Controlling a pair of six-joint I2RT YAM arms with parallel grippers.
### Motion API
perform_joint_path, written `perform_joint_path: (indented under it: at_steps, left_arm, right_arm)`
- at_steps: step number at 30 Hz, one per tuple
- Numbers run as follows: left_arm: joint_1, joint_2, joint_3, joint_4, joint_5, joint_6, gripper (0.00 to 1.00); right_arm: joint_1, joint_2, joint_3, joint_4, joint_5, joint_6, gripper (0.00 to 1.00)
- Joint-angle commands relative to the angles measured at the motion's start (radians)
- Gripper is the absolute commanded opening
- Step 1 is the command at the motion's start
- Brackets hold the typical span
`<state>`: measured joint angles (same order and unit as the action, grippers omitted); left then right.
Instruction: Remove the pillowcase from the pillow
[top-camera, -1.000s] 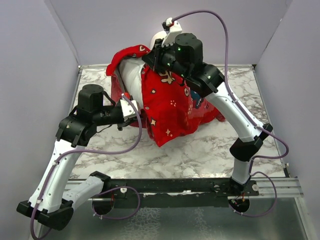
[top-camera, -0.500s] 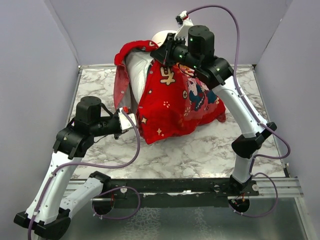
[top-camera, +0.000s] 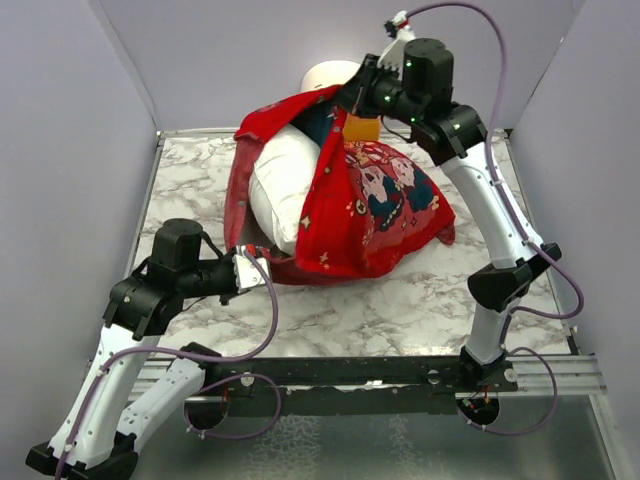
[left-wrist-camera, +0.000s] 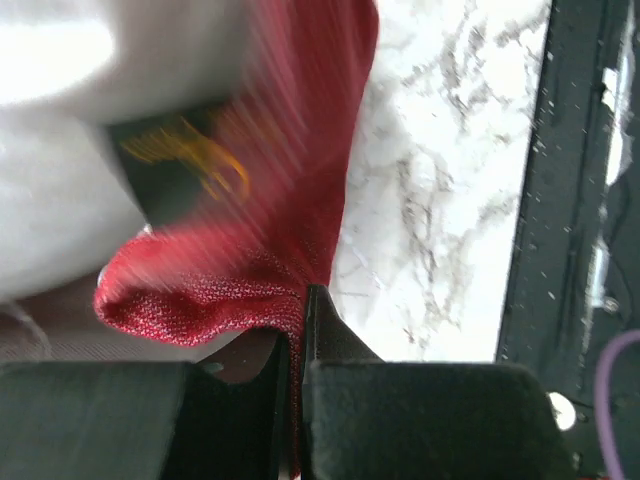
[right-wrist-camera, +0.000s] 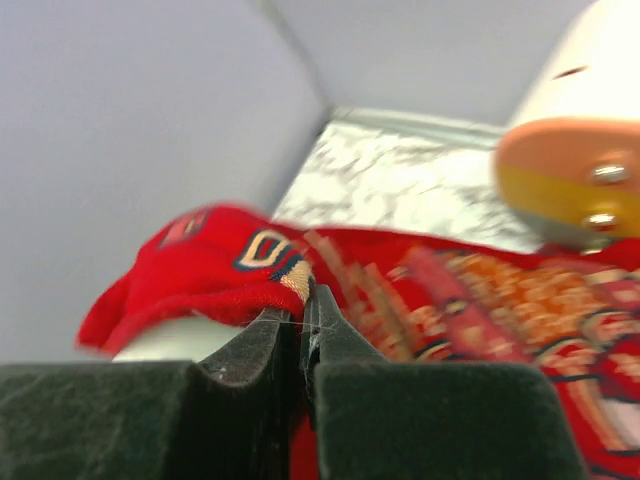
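The red pillowcase (top-camera: 375, 205) drapes over the white pillow (top-camera: 285, 185) at the table's middle back. The pillow's left side bulges out of the cover's open mouth. My left gripper (top-camera: 243, 272) is shut on the cover's lower front edge, red fabric (left-wrist-camera: 215, 290) pinched between its jaws. My right gripper (top-camera: 352, 95) is high at the back, shut on the cover's upper edge (right-wrist-camera: 255, 260) and holding it up. White pillow (left-wrist-camera: 60, 180) fills the upper left of the left wrist view.
A cream-and-orange cylinder (top-camera: 345, 85) stands at the back behind the cover, and shows in the right wrist view (right-wrist-camera: 570, 160). Grey walls enclose the marble table (top-camera: 400, 300) on three sides. A black rail (top-camera: 360, 375) runs along the near edge.
My right gripper has pulled the cover's upper edge back and to the right. My left gripper has pulled the lower edge toward the near left. More white pillow is exposed.
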<state>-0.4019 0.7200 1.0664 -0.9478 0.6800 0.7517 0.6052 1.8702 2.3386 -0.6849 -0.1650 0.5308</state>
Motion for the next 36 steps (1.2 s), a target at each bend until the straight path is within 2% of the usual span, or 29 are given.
perform_joint_path:
  at_steps: [1, 7, 8, 10, 11, 14, 20, 23, 29, 36]
  left_arm:
    - [-0.008, -0.028, -0.008, -0.151, 0.007, 0.046, 0.0]
    - [-0.008, -0.045, 0.023, -0.199, -0.052, 0.128, 0.0]
    - [-0.008, -0.055, 0.027, -0.195, -0.071, 0.136, 0.05]
    - [-0.008, -0.072, 0.041, -0.16, -0.107, 0.128, 0.49]
    - [-0.007, -0.077, 0.053, -0.131, -0.13, 0.107, 0.58]
    - [-0.008, -0.075, 0.112, -0.006, -0.19, 0.028, 0.66]
    - [-0.008, 0.019, 0.23, 0.166, -0.281, -0.032, 0.69]
    - [-0.008, 0.068, 0.28, 0.212, -0.259, -0.001, 0.68]
    - [-0.008, 0.193, 0.335, 0.151, -0.153, 0.156, 0.67]
    - [-0.025, 0.144, 0.145, 0.073, -0.224, 0.514, 0.67]
  right_arm:
    - [-0.127, 0.01, 0.058, 0.087, 0.14, -0.005, 0.01]
    - [-0.188, 0.033, 0.064, 0.079, 0.112, 0.019, 0.01]
    - [-0.19, 0.033, 0.061, 0.082, 0.098, 0.022, 0.01]
    - [-0.19, 0.031, 0.05, 0.094, 0.041, 0.023, 0.01]
    - [-0.19, 0.029, 0.042, 0.097, 0.017, 0.023, 0.01]
    - [-0.19, 0.023, 0.005, 0.097, -0.042, 0.013, 0.01]
    - [-0.19, -0.063, -0.15, 0.119, -0.088, -0.027, 0.01]
    - [-0.19, -0.12, -0.244, 0.148, -0.1, -0.033, 0.01]
    - [-0.165, -0.151, -0.313, 0.152, -0.144, -0.044, 0.01]
    - [-0.094, -0.135, -0.315, 0.126, -0.15, -0.083, 0.01]
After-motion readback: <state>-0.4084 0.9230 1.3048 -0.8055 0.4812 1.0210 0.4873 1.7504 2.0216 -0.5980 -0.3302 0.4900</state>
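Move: The left hand still pinches the near lower rim of the pillowcase mouth. The rim's left side, its next goal, lies about 12 cm ahead, 3 cm left and 4 cm above; the bare white pillow end is some 12 cm ahead, 5 cm right and 5 cm below. The right hand holds the upper rim, with the pillow end about 13 cm back, 7 cm left and 21 cm below; the orange box stands roughly 16 cm ahead, 3 cm right and 28 cm below. Up and forward goes the left hand once it has opened and let go of the lower rim: it climbs some 12 cm, rolls about 25 degrees, then sinks as its open fingers near the rim's left side. Still gripping the upper rim, the right hand swings right and forward, pauses, then comes down about 6 cm and back again, easing a little left. ##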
